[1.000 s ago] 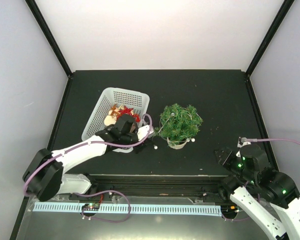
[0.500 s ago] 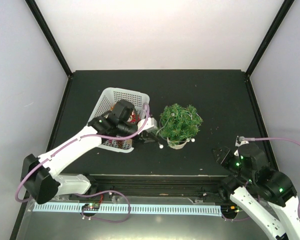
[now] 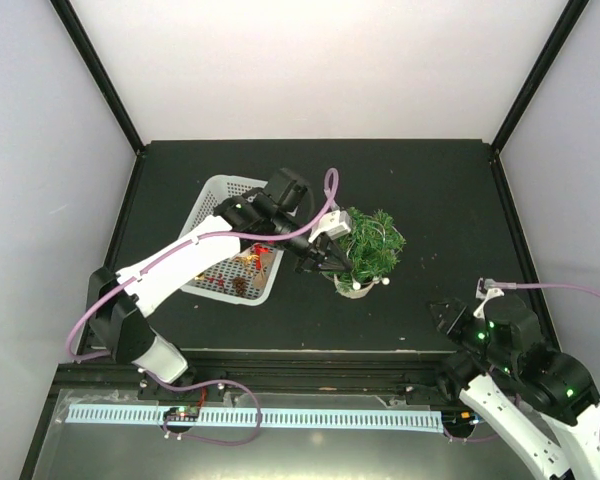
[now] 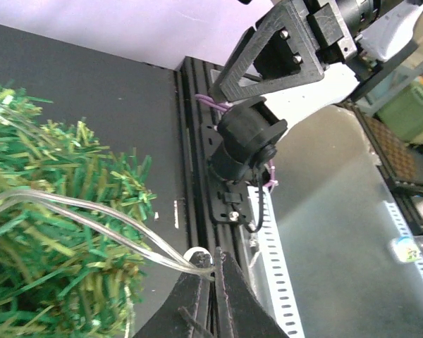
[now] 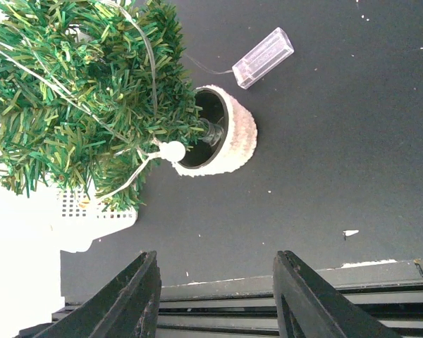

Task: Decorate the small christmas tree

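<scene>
The small christmas tree [image 3: 370, 243], bushy green in a whitish pot [image 3: 354, 288], stands mid-table; it also shows in the right wrist view [image 5: 77, 105]. My left gripper [image 3: 318, 262] is at the tree's left side, shut on a clear light string [image 4: 92, 211] just behind a white bulb [image 4: 196, 257]. That string loops into the branches [image 4: 49, 232]. In its own view the left gripper [image 4: 215, 264] has its jaws pressed together on the wire. My right gripper [image 3: 450, 318] hovers open and empty near the front right edge, facing the tree [image 5: 215, 296].
A white mesh basket [image 3: 225, 190] with ornaments [image 3: 245, 265] sits left of the tree. A clear battery box [image 5: 263, 58] lies on the black table by the pot [image 5: 229, 134]. Another white bulb [image 5: 173, 151] hangs at the pot's rim. Black frame posts stand at the back corners.
My left arm has swung from over the basket's front right corner rightward and back to the tree's left side, staying shut on the light string. The right arm has barely shifted.
</scene>
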Available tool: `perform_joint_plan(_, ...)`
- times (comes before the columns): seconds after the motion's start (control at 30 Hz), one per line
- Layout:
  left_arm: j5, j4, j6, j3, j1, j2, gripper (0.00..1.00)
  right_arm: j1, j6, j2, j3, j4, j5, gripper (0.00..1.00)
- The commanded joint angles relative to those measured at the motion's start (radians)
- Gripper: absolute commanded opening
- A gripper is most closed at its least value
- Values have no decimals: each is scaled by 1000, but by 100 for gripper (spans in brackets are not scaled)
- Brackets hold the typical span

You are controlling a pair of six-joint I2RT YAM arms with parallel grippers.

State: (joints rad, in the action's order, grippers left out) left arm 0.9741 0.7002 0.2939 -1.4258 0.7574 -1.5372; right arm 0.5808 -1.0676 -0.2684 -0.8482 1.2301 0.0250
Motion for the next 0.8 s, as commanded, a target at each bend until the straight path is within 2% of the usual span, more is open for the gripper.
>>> perform_joint_plan(0.0,70,-9,-89,-47,17,-22,3,-6,-26,40,3,46,20,46)
perform_joint_plan(0.3,59,-220,-276,-52,14,-43,4,-5,-38,70,17,66,20,46)
perform_joint_plan(0.47,-4,-327,-357,-57,14,-52,3,-6,-34,65,21,60,17,46)
perform_joint_plan(0.77,-212,-378,-287,-34,14,-64,2,-6,-34,69,10,72,16,46)
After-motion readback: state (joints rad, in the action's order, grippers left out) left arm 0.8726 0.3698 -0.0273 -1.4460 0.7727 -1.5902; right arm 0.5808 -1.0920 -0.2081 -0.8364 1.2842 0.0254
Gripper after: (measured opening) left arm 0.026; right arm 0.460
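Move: The left hand holds the light string's wire, with one white bulb just under the fingertips. The tree it is being wound on stands some 8 cm ahead and 2 cm to the right, its middle about 15 cm below. The basket's middle is about 22 cm left, 13 cm ahead and 25 cm lower. Another bulb hangs at the crown's near right edge, roughly 7 cm right, 5 cm ahead. From the right hand the tree is some 15 cm ahead and 15 cm left, 8 cm lower. Forward and to the right, rising a little on the way, the left hand carries the wire over the near side of the tree's crown, about 5 cm all told, after a very short dip back. The wrist swings some 10 degrees counter-clockwise, and the shut fingers keep their pinch on the wire. ##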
